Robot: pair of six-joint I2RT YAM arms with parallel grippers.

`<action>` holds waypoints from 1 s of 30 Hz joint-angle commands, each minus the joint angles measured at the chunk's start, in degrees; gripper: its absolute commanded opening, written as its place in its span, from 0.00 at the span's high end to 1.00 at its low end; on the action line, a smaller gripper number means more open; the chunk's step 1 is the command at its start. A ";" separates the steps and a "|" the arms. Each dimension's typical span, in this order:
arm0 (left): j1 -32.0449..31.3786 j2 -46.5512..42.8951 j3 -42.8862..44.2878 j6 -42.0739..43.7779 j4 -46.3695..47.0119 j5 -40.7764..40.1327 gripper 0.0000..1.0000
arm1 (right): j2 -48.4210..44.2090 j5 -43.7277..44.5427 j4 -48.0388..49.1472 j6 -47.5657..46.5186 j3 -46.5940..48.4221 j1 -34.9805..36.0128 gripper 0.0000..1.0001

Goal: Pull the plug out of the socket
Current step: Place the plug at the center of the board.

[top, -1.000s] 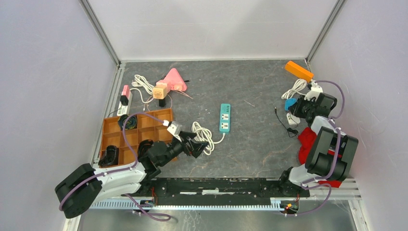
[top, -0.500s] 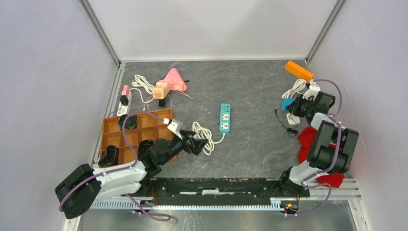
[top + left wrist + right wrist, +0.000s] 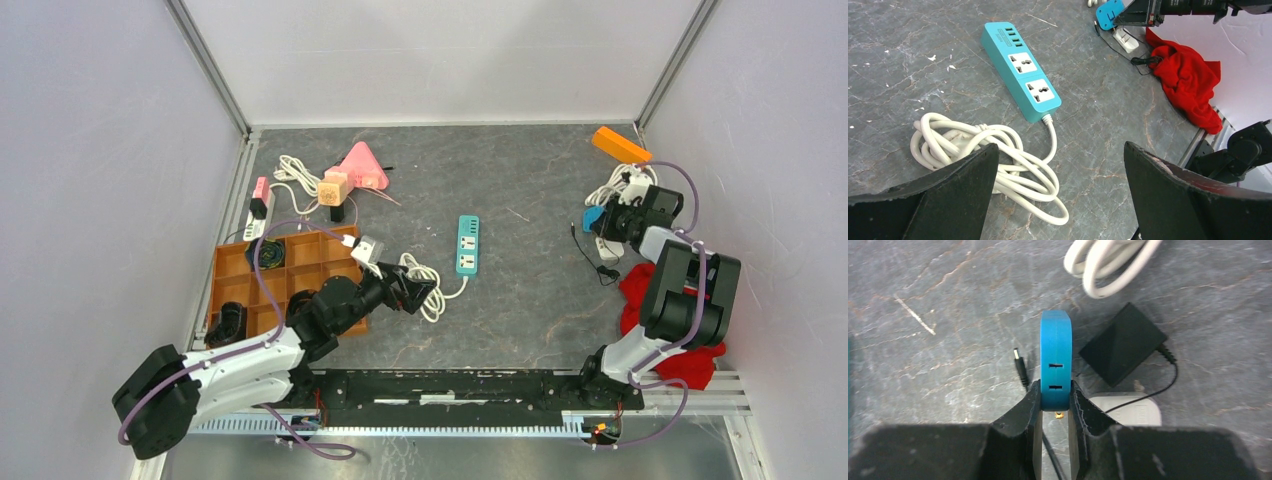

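Observation:
My right gripper [image 3: 1055,390] is shut on a flat blue plug piece [image 3: 1055,347] with two slots in its edge; a gold pin shows under it. The piece hangs clear of the floor, above a white socket adapter [image 3: 1128,412] lying flat. From above, the blue piece [image 3: 594,217] sits at the far right with the white adapter [image 3: 606,247] just nearer. My left gripper [image 3: 1060,190] stands wide open and holds nothing, well above a coiled white cord [image 3: 978,160]. That cord runs to a teal power strip [image 3: 1020,70] whose two sockets are bare.
A black adapter [image 3: 1120,350] with a thin cable and a white cable loop [image 3: 1108,260] lie beside the blue piece. A red cloth [image 3: 640,290] is by the right arm. An orange compartment tray [image 3: 240,265], pink triangle [image 3: 362,168] and orange block [image 3: 620,146] stand around the edges.
My right gripper has moved slightly lower, with the blue piece still in it. The left gripper has crept forward over the white cord, still open.

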 commanded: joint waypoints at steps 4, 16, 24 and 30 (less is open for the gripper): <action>0.35 -2.72 2.08 -7.34 -1.50 2.04 0.00 | -3.28 2.00 -3.66 -3.57 1.91 -1.02 0.60; 0.34 -3.96 3.28 -14.85 -7.15 0.90 0.00 | -18.68 -7.74 -7.70 -16.23 0.54 -1.61 0.34; 0.39 2.04 10.07 -13.43 -11.40 -1.72 0.00 | -25.72 -39.81 -19.05 -28.59 2.06 -2.01 0.31; 0.36 13.82 19.02 -10.49 -15.98 -3.73 0.00 | -30.76 -45.87 -17.94 -28.63 0.19 -1.96 0.30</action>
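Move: The right hand still pinches the blue plug on edge, its middle about 2 cm ahead of the finger point. The black adapter lies some 3 cm ahead and 5 cm right of that hand, the white socket about 4 cm back and 3 cm right, all slightly lower. From the left hand the teal power strip is about 13 cm ahead, 11 cm right and 11 cm down; its coiled cord is 4 cm ahead, 2 cm right and 12 cm down. After opening almost in place to let go of the blue plug, the right hand climbs about 15 cm, then while still rising swings left and back away from it, turning counter-clockwise and lifting its fingertips. The open left hand eases back slightly, then heads forward and right towards the teal strip, ending some 3 cm from its start. ##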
